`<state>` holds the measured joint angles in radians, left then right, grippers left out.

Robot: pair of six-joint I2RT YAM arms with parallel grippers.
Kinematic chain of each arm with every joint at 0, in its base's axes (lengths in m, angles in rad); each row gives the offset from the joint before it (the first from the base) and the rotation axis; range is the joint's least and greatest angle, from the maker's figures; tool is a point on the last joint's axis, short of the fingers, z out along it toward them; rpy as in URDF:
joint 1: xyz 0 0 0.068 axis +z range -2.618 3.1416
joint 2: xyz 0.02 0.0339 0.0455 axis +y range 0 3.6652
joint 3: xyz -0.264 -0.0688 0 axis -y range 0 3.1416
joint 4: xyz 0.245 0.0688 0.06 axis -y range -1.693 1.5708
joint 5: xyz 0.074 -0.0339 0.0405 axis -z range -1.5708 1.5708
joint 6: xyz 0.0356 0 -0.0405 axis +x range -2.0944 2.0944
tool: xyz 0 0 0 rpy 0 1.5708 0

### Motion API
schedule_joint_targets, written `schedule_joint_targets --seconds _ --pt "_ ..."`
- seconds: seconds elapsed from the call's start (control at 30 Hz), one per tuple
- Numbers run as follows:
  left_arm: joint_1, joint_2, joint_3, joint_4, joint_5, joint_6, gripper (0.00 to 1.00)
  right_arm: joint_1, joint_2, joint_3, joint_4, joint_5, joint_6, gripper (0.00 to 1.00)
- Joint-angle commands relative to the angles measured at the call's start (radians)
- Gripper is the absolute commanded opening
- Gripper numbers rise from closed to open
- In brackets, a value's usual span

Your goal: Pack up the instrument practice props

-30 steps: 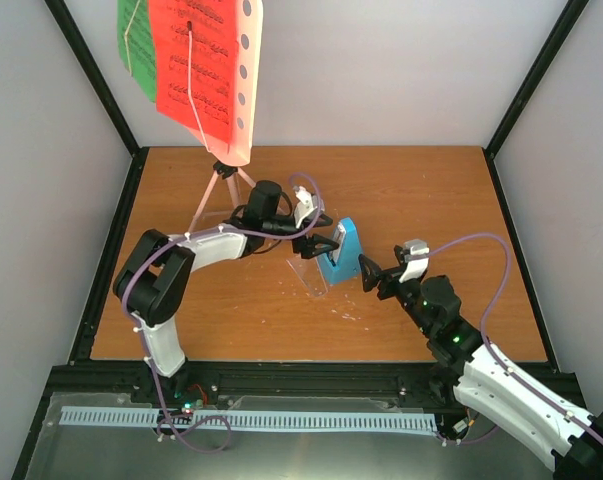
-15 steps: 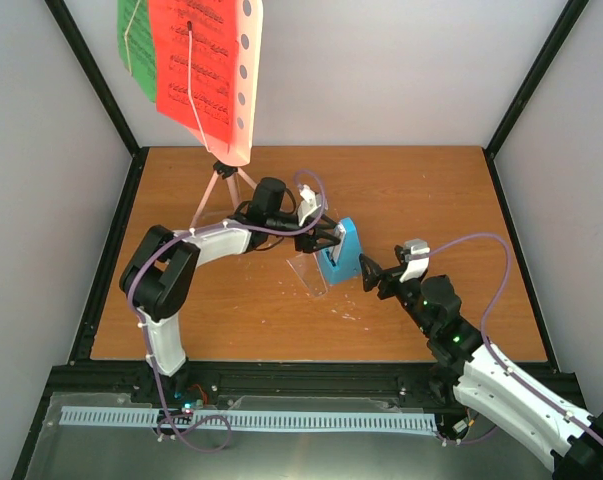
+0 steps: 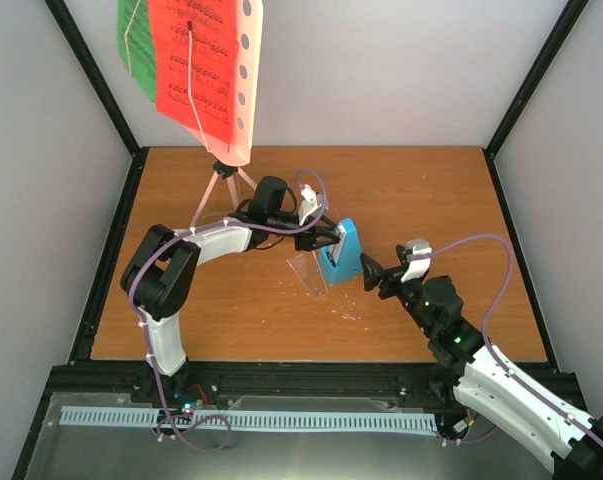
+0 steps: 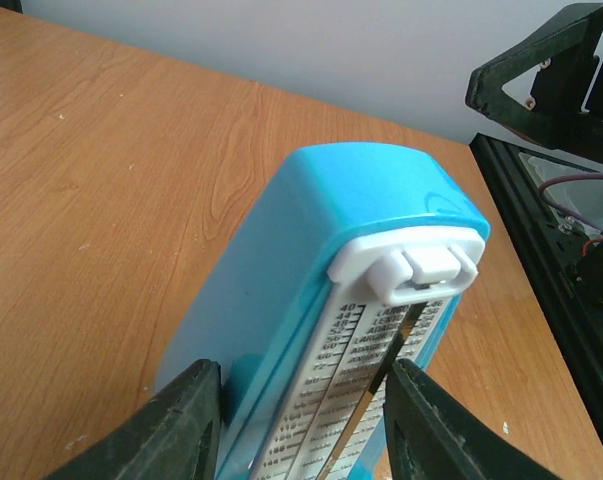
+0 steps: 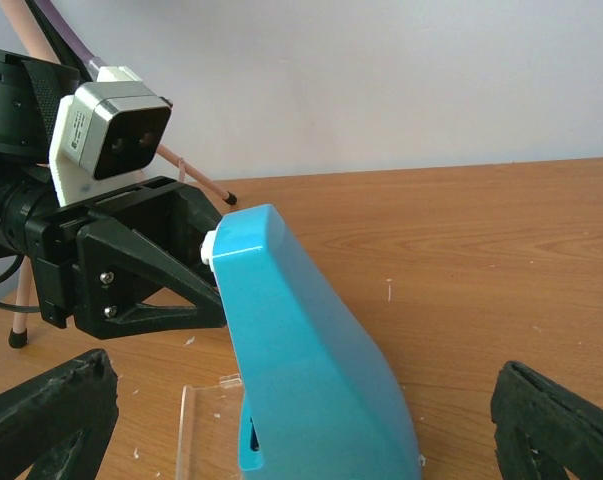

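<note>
The blue metronome (image 3: 341, 252) stands upright mid-table, its scale face toward my left arm. My left gripper (image 3: 328, 240) is shut on the metronome (image 4: 331, 270), one finger on its blue side and the other at the edge of the scale face. Its clear cover (image 3: 309, 272) lies flat just in front of it. My right gripper (image 3: 381, 272) is open just right of the metronome (image 5: 301, 350), not touching it. The pink music stand (image 3: 243, 80) stands at the back left holding a red page (image 3: 191, 60) and a green page (image 3: 133, 40).
The stand's thin tripod legs (image 3: 221, 185) reach the table (image 3: 431, 200) close behind my left arm. Black frame rails (image 3: 111, 260) border the table, with grey walls behind. The cover (image 5: 206, 420) shows below the left gripper (image 5: 141, 270) in the right wrist view.
My left gripper moved a little right onto the metronome and its jaws closed in against its sides. The right arm and the metronome stayed put.
</note>
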<state>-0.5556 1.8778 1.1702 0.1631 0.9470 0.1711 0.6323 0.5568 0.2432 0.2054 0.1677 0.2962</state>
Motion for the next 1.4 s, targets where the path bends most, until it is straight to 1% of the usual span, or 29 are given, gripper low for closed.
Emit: schedule_joint_targets --seconds 0.0,0.1,0.23,0.27,0.4,0.53,0.57,0.67,0.73,0.8,0.93,1.03,1.13,1.37 --pt "-0.003 0.003 0.039 -0.01 0.041 0.031 0.44 -0.007 -0.015 0.001 -0.004 0.009 -0.003 1.0" --pt "-0.003 0.004 0.04 -0.013 0.042 0.031 0.42 -0.007 -0.018 0.002 -0.007 0.013 -0.004 1.0" --pt "-0.003 0.006 0.042 -0.016 0.043 0.031 0.43 -0.006 -0.022 0.001 -0.012 0.016 -0.004 1.0" --pt "-0.003 0.005 0.042 -0.016 0.044 0.03 0.44 -0.007 -0.021 0.001 -0.011 0.016 -0.003 1.0" --pt "-0.003 -0.005 0.037 -0.011 0.045 0.018 0.55 -0.007 -0.021 0.002 -0.016 0.018 -0.003 1.0" --pt "-0.003 -0.039 -0.013 0.05 0.045 -0.047 0.76 -0.006 -0.024 0.006 -0.027 0.024 -0.002 1.0" --pt "-0.004 -0.056 -0.042 0.089 0.038 -0.082 0.79 -0.007 -0.025 0.005 -0.031 0.028 -0.001 1.0" --pt "-0.01 -0.127 -0.192 0.262 0.017 -0.204 0.83 -0.008 -0.034 0.004 -0.041 0.04 0.002 1.0" --pt "-0.013 -0.172 -0.269 0.337 -0.023 -0.249 0.85 -0.009 -0.044 -0.001 -0.039 0.042 0.004 1.0" --pt "-0.013 -0.19 -0.297 0.338 -0.053 -0.263 0.86 -0.01 -0.048 -0.009 -0.034 0.042 0.01 1.0" --pt "-0.013 -0.172 -0.286 0.26 -0.119 -0.274 0.87 -0.011 -0.046 -0.014 -0.03 0.033 0.026 1.0" --pt "-0.014 -0.126 -0.276 0.232 -0.121 -0.301 0.87 -0.011 -0.041 -0.011 -0.039 0.054 0.043 1.0" --pt "-0.015 -0.074 -0.237 0.19 -0.094 -0.32 0.87 -0.011 -0.029 -0.01 -0.065 0.101 0.071 1.0" --pt "-0.017 -0.044 -0.218 0.197 -0.072 -0.309 0.87 -0.013 -0.023 -0.011 -0.067 0.102 0.084 1.0"
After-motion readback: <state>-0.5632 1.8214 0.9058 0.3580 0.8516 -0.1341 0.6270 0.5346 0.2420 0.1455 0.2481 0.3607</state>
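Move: Close in front of the left fingers stands the blue metronome, its middle about 4 cm to the right, 1 cm back and 4 cm below. On the table lies the clear plastic cover, roughly 6 cm left, 2 cm back and 13 cm below the left hand; a music-stand foot is some 6 cm ahead and 6 cm left, equally low. From the right hand the metronome is about 8 cm ahead, 4 cm left and 8 cm lower. Opening from half to nearly full width after a short pause beside the metronome's upper scale, the left gripper draws about 4 cm back and 2.5 cm left off the face, then sinks some 5 cm down along the scale towards the base, edging forward again, its fingers tipping about 15 degrees. The wide-open right hand drifts just 1.5 cm right. ##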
